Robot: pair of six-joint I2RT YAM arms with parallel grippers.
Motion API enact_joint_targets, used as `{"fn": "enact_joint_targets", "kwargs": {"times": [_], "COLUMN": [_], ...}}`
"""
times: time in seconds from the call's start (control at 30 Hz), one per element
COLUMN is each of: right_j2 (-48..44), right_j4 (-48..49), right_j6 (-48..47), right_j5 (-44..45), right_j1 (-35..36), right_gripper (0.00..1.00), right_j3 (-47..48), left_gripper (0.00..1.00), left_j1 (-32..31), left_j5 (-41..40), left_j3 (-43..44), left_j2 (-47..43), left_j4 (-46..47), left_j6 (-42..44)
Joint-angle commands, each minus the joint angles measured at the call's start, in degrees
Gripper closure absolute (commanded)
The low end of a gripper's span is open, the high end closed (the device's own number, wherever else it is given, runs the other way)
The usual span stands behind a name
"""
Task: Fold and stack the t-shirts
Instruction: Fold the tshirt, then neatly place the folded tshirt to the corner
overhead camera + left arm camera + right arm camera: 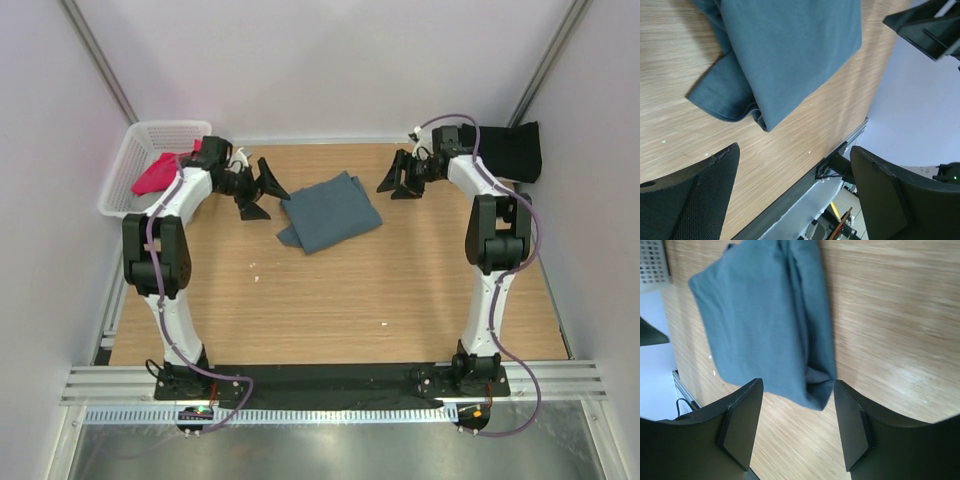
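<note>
A slate blue-grey t-shirt (330, 212) lies folded on the wooden table (330, 300), toward the back middle. My left gripper (262, 195) hangs just left of it, open and empty; in the left wrist view the shirt (785, 50) lies beyond the spread fingers (705, 195). My right gripper (398, 185) is just right of the shirt, also open and empty, with the shirt's corner (815, 390) showing between its fingers (742, 425). A black t-shirt (510, 150) lies at the back right. A magenta-pink t-shirt (157, 175) sits in the basket.
The white mesh basket (150, 135) stands at the back left corner, beside the left arm. White walls close off the back and sides. A black strip and metal rail (330, 385) run along the near edge by the arm bases.
</note>
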Motion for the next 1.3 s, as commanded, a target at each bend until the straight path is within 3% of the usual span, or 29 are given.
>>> {"fn": "enact_joint_targets", "kwargs": {"times": [0.0, 0.4, 0.7, 0.97, 1.27], "right_j2": [3.3, 14.92, 17.12, 18.44, 17.91], "right_j4": [-0.3, 3.21, 10.33, 10.86, 8.4], "right_j6": [-1.81, 1.52, 9.17, 9.53, 6.54], "right_j5": [-1.58, -8.61, -16.26, -16.18, -13.63], "right_j1": [-0.24, -0.41, -0.85, -0.15, 2.4], "right_gripper": [0.35, 0.35, 0.35, 0.34, 0.35], "right_j3": [3.63, 9.18, 8.21, 8.04, 7.69], "left_gripper": [0.08, 0.07, 0.11, 0.12, 0.12], "left_j1": [-0.15, -2.35, -6.56, -10.87, -15.18], "left_j5": [3.34, 1.23, 4.13, 8.17, 7.47], "left_j3": [-0.23, 2.75, 19.53, 21.65, 23.76], "left_j2": [0.03, 6.98, 10.49, 18.48, 25.17], "left_j4": [1.71, -0.22, 0.65, 8.38, 9.36], "left_j6": [-0.35, 3.43, 5.11, -1.48, -2.46]}}
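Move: The half-folded blue t-shirt's middle lies about 14 cm to the left hand's right, some 3 cm ahead and 11 cm below. For the right hand, the t-shirt's right edge is about 4 cm to its left, 1 cm ahead and 7 cm below; the black stack lies about 27 cm to its right and 13 cm ahead. The laundry basket stands some 31 cm to the left hand's left, 12 cm ahead. Both open, the left hops 14 cm right onto the t-shirt, the right sinks 6 cm to its edge. ##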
